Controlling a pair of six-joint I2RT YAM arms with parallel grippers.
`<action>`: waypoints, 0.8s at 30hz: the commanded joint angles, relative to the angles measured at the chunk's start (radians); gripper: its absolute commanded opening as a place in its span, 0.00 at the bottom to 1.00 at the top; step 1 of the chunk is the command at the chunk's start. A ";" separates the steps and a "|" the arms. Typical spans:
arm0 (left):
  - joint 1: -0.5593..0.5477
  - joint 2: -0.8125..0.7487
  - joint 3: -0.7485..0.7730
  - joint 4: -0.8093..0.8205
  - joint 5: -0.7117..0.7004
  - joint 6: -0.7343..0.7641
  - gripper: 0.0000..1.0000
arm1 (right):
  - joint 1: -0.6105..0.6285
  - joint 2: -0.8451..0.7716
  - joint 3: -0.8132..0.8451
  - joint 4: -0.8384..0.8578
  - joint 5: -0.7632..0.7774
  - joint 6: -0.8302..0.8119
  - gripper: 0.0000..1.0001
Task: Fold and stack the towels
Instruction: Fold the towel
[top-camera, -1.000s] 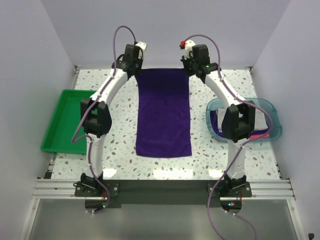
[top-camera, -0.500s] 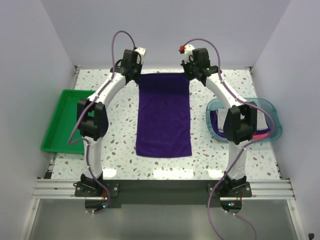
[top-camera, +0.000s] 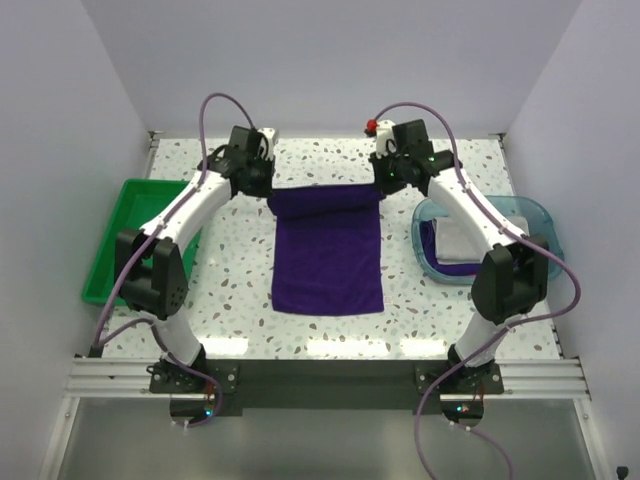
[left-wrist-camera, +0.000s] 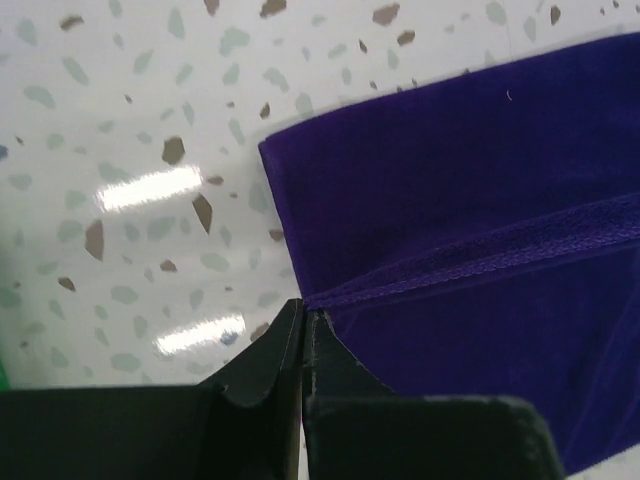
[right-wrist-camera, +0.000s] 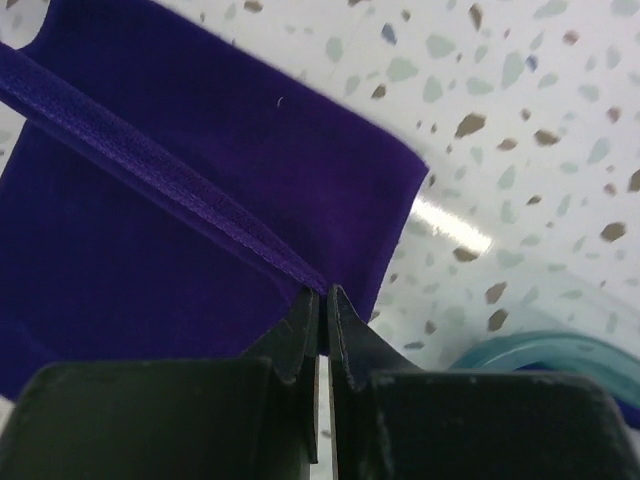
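A dark purple towel (top-camera: 328, 250) lies lengthwise in the middle of the table. Its far end is lifted and folded over toward the near end. My left gripper (top-camera: 266, 190) is shut on the far left corner of that towel (left-wrist-camera: 480, 200). My right gripper (top-camera: 380, 188) is shut on the far right corner (right-wrist-camera: 180, 190). Both grippers hold the hem a little above the towel's lower layer. More towels, a pale grey-white one (top-camera: 462, 240) over a purple one, lie in the teal tray (top-camera: 535, 215) at the right.
A green plastic bin (top-camera: 105, 255) sits at the table's left edge. The teal tray also shows at the bottom right of the right wrist view (right-wrist-camera: 540, 355). White walls close in the table on three sides.
Both grippers have moved toward the near side with the towel's far corners, so the far end now folds over the rest. The towel looks shorter.
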 joint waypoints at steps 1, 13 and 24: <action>0.042 -0.110 -0.126 -0.089 -0.057 -0.054 0.00 | -0.022 -0.087 -0.072 -0.165 0.115 0.052 0.00; 0.039 -0.213 -0.350 -0.051 0.022 -0.036 0.00 | 0.013 -0.213 -0.315 -0.199 0.087 0.178 0.00; 0.038 -0.266 -0.283 -0.178 0.035 -0.066 0.00 | 0.021 -0.270 -0.280 -0.276 0.057 0.186 0.00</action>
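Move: Both hands still hold the purple towel's raised edge by its corners. From the left hand, the towel's near left corner lies about 21 cm back, level sideways, 14 cm below; the green bin is some 29 cm left and 3 cm back. From the right hand, the near right corner is about 21 cm back, straight behind, 17 cm below; the blue bin is some 25 cm right and 3 cm back. Swiftly back and somewhat down, both hands draw the pinched edge about 10 cm over the lying towel towards its near edge. The wrists tip the fingers further down, the right more than the left. Halfway through they all but stop, then rise a centimetre or so, fingers still shut on the corners. ##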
